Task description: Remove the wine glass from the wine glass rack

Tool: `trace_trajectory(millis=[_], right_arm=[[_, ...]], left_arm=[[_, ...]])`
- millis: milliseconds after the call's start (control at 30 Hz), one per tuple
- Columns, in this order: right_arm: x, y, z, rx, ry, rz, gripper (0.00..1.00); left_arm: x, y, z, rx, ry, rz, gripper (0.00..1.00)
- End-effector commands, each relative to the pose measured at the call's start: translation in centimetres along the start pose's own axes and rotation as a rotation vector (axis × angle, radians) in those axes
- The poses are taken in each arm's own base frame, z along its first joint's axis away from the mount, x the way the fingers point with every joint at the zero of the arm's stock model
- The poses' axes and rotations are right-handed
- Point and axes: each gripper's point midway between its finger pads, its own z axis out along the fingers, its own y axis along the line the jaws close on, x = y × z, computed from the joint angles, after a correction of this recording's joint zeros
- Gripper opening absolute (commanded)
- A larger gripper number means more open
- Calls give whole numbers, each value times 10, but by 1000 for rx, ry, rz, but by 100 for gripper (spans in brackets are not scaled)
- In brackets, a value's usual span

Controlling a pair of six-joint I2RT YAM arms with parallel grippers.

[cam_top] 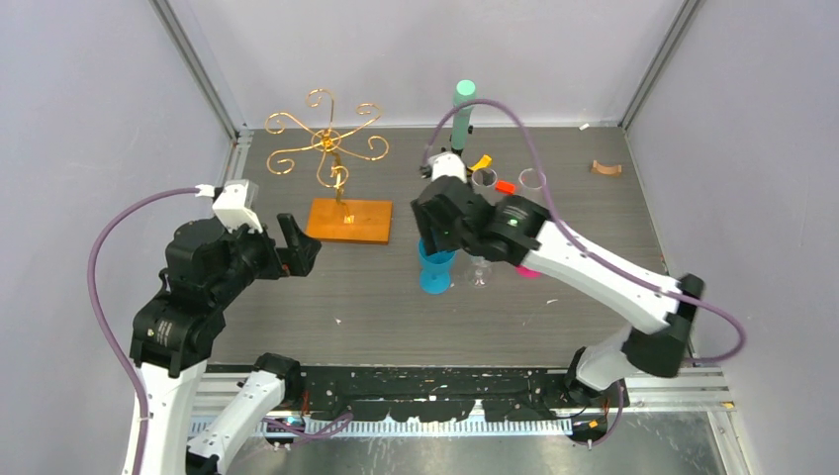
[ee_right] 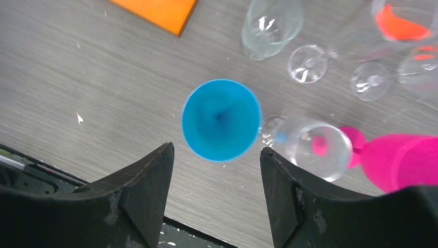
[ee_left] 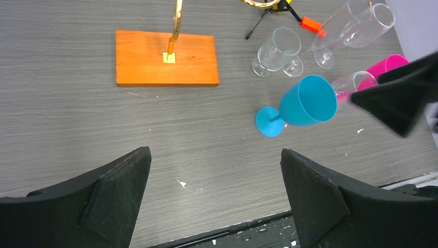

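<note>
The wine glass rack [cam_top: 326,143] is a gold wire stand with scroll arms on an orange-brown wooden base [cam_top: 348,220]. No glass hangs on its arms in the top view. A blue wine glass [cam_top: 435,269] stands upright on the table, right of the base. My right gripper [cam_top: 436,236] hovers just above it, open. The glass rim [ee_right: 221,120] shows beyond its spread fingers, untouched by them. My left gripper [cam_top: 297,247] is open and empty, left of the base. Its wrist view shows the base [ee_left: 165,59] and the blue glass [ee_left: 304,101] ahead.
Clear glasses [cam_top: 484,178] [cam_top: 532,180] stand behind the right arm, with another clear glass [cam_top: 479,272] and a pink glass [cam_top: 529,269] beside the blue one. A mint-green cylinder on a tripod [cam_top: 463,109] stands at the back. A brown piece [cam_top: 605,168] lies far right.
</note>
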Motion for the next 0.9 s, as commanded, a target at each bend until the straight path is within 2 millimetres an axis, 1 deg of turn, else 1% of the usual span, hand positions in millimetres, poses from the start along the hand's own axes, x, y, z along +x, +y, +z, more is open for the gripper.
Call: trace_trajectory(millis=[0, 33, 67, 100, 133, 167, 200, 233, 267, 300, 333, 367, 400, 433, 467, 500, 533, 567, 600, 633, 667, 767, 867], right_arm=[[-34, -51, -50, 127, -234, 96, 68], [-40, -70, -67, 180, -295, 123, 68], [-36, -81, -71, 215, -307, 124, 69], [-40, -102, -90, 271, -369, 151, 69], [-35, -112, -94, 304, -384, 152, 71], [-37, -133, -116, 356, -446, 177, 72], [-31, -143, -119, 387, -460, 178, 76], [-31, -163, -141, 434, -517, 208, 83], [-25, -177, -156, 451, -555, 239, 86], [-23, -191, -167, 505, -581, 251, 90], [-16, -209, -184, 545, -621, 283, 90], [-13, -218, -193, 567, -641, 303, 91], [-6, -235, -211, 603, -680, 349, 92], [-2, -242, -219, 620, -697, 370, 92], [7, -257, -234, 646, -730, 416, 92], [11, -263, -239, 657, -742, 435, 93], [18, -274, -251, 664, -770, 473, 93], [22, -277, -254, 664, -777, 481, 93], [26, -283, -262, 653, -798, 499, 93], [26, -285, -265, 645, -812, 514, 93], [31, -291, -272, 645, -824, 525, 94], [37, -300, -283, 633, -852, 563, 94], [39, -304, -287, 635, -856, 569, 94]], left_arm=[[-2, 9, -9, -42, -56, 9, 100], [-3, 14, -11, -66, -71, 12, 100], [-3, 18, -13, -83, -82, 17, 100], [-3, 21, -15, -97, -93, 22, 100], [-2, 24, -17, -113, -101, 27, 100], [-2, 27, -19, -126, -109, 31, 100], [-2, 29, -21, -138, -115, 35, 100], [-2, 32, -22, -150, -121, 39, 100], [-3, 33, -24, -156, -127, 44, 100], [-3, 34, -26, -161, -133, 48, 100], [-4, 35, -28, -163, -141, 53, 100], [-5, 35, -29, -164, -150, 58, 100], [-6, 36, -31, -166, -159, 66, 100], [-7, 37, -33, -169, -171, 72, 100], [-8, 37, -36, -171, -182, 79, 100], [-9, 39, -37, -178, -194, 84, 100], [-12, 40, -40, -183, -211, 88, 100], [-14, 40, -43, -187, -227, 90, 100], [-16, 41, -46, -189, -245, 93, 100], [-18, 41, -49, -192, -260, 97, 100], [-21, 42, -52, -196, -277, 98, 100], [-26, 43, -58, -208, -310, 102, 100], [-30, 43, -64, -206, -344, 107, 100]])
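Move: The blue glass just set down stands upright about 3 cm ahead of the right hand and 1 cm to its left, its middle some 14 cm below. A clear glass stands about 9 cm to the right of the blue one, the pink glass about 19 cm to its right and 3 cm farther out, and another clear glass some 12 cm straight beyond it. From the left hand the blue glass lies about 9 cm ahead, 22 cm right and 23 cm below. Empty and already clear of the blue glass, the right hand swings fast to its right, some 36 cm, rising about 17 cm and drawing back 9, high past the near side of the pink glass. It turns clockwise and tips its fingers up, while they open from two thirds to nearly full. The left hand, wide open, eases left and a little back, then slightly up, also away from the glasses. ##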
